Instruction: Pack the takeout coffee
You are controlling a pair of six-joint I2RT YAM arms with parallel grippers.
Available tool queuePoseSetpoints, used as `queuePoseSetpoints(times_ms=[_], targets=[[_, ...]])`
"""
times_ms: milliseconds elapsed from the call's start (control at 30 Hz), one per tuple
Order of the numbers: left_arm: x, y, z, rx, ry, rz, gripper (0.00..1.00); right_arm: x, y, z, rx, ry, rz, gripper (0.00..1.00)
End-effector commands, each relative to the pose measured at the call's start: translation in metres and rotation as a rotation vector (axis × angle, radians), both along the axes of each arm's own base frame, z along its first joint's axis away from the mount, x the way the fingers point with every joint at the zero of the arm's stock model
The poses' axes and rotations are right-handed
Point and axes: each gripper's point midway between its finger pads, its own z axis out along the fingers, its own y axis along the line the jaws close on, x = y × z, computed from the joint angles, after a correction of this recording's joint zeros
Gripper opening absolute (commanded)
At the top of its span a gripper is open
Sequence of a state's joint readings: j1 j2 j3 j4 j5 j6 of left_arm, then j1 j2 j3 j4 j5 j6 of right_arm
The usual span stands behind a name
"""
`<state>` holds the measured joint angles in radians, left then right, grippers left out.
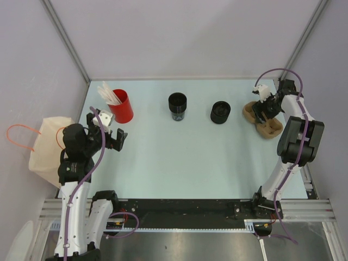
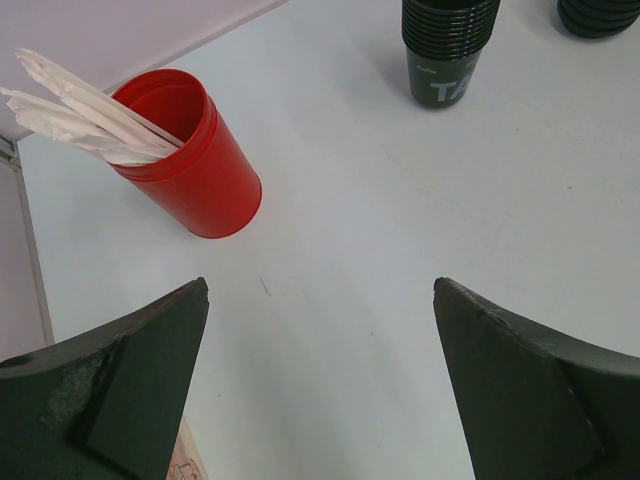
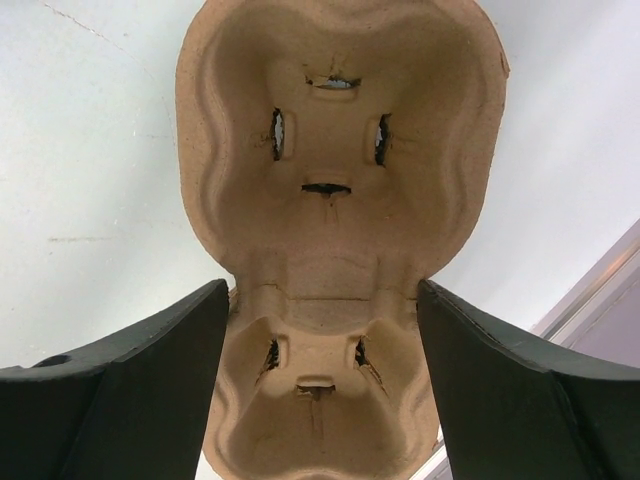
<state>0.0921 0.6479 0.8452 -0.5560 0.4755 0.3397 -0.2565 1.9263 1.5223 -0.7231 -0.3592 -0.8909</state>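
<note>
The takeout coffee (image 1: 177, 106) is a black cup standing at the back middle of the table; the left wrist view shows it at the top (image 2: 448, 50). My left gripper (image 1: 118, 138) hangs open and empty (image 2: 320, 285) near the left edge, just in front of the red cup. My right gripper (image 1: 266, 109) is over a brown pulp cup carrier (image 1: 265, 124) at the far right. Its jaws stand open astride the narrow waist of the carrier (image 3: 330, 120), very close on both sides (image 3: 322, 290). Both cup wells are empty.
A red cup (image 1: 123, 106) with white sticks stands at the back left (image 2: 195, 165). A squatter black round piece (image 1: 220, 112) sits right of the coffee cup (image 2: 600, 15). A beige bag (image 1: 46, 144) with orange handles hangs off the table's left edge.
</note>
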Motion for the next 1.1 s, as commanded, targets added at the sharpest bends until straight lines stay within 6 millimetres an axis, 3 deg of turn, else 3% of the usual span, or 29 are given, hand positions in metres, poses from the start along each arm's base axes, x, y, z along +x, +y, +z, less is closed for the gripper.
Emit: queuePoseSetpoints(times_ms=[0, 167, 533, 967, 1067], targets=[[0.002, -0.002, 0.006, -0.017, -0.024, -0.007, 0.99, 0.003, -0.001, -0.003, -0.014, -0.007, -0.002, 0.78], [0.002, -0.002, 0.007, -0.017, -0.026, -0.008, 1.00, 0.002, -0.003, -0.004, -0.013, 0.000, -0.015, 0.70], [0.001, -0.002, 0.007, -0.018, -0.027, -0.008, 1.00, 0.005, 0.001, 0.018, -0.013, -0.052, -0.015, 0.60], [0.001, -0.002, 0.007, -0.020, -0.027, -0.009, 1.00, 0.008, 0.005, 0.047, 0.001, -0.120, -0.016, 0.57], [0.001, -0.002, 0.007, -0.019, -0.027, -0.011, 0.99, 0.008, 0.004, 0.047, -0.013, -0.121, -0.020, 0.62]])
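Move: The cup carrier lies on the table with its narrow waist right between the right fingertips, its middle about 1 cm below this hand and level with it otherwise. The black lids stand roughly 20 cm to the left and 3 cm farther out; the cup stack is some 40 cm left and 3 cm farther out. From the idle left hand the carrier lies about 70 cm right, 6 cm ahead and 17 cm down. Hold the right gripper almost in place astride the carrier's waist and draw the fingers partly closed from the two sides, squeezing its edges. Then lift straight up about 1.5 cm, still closing a little, so that the fingertips come free above the waist. ##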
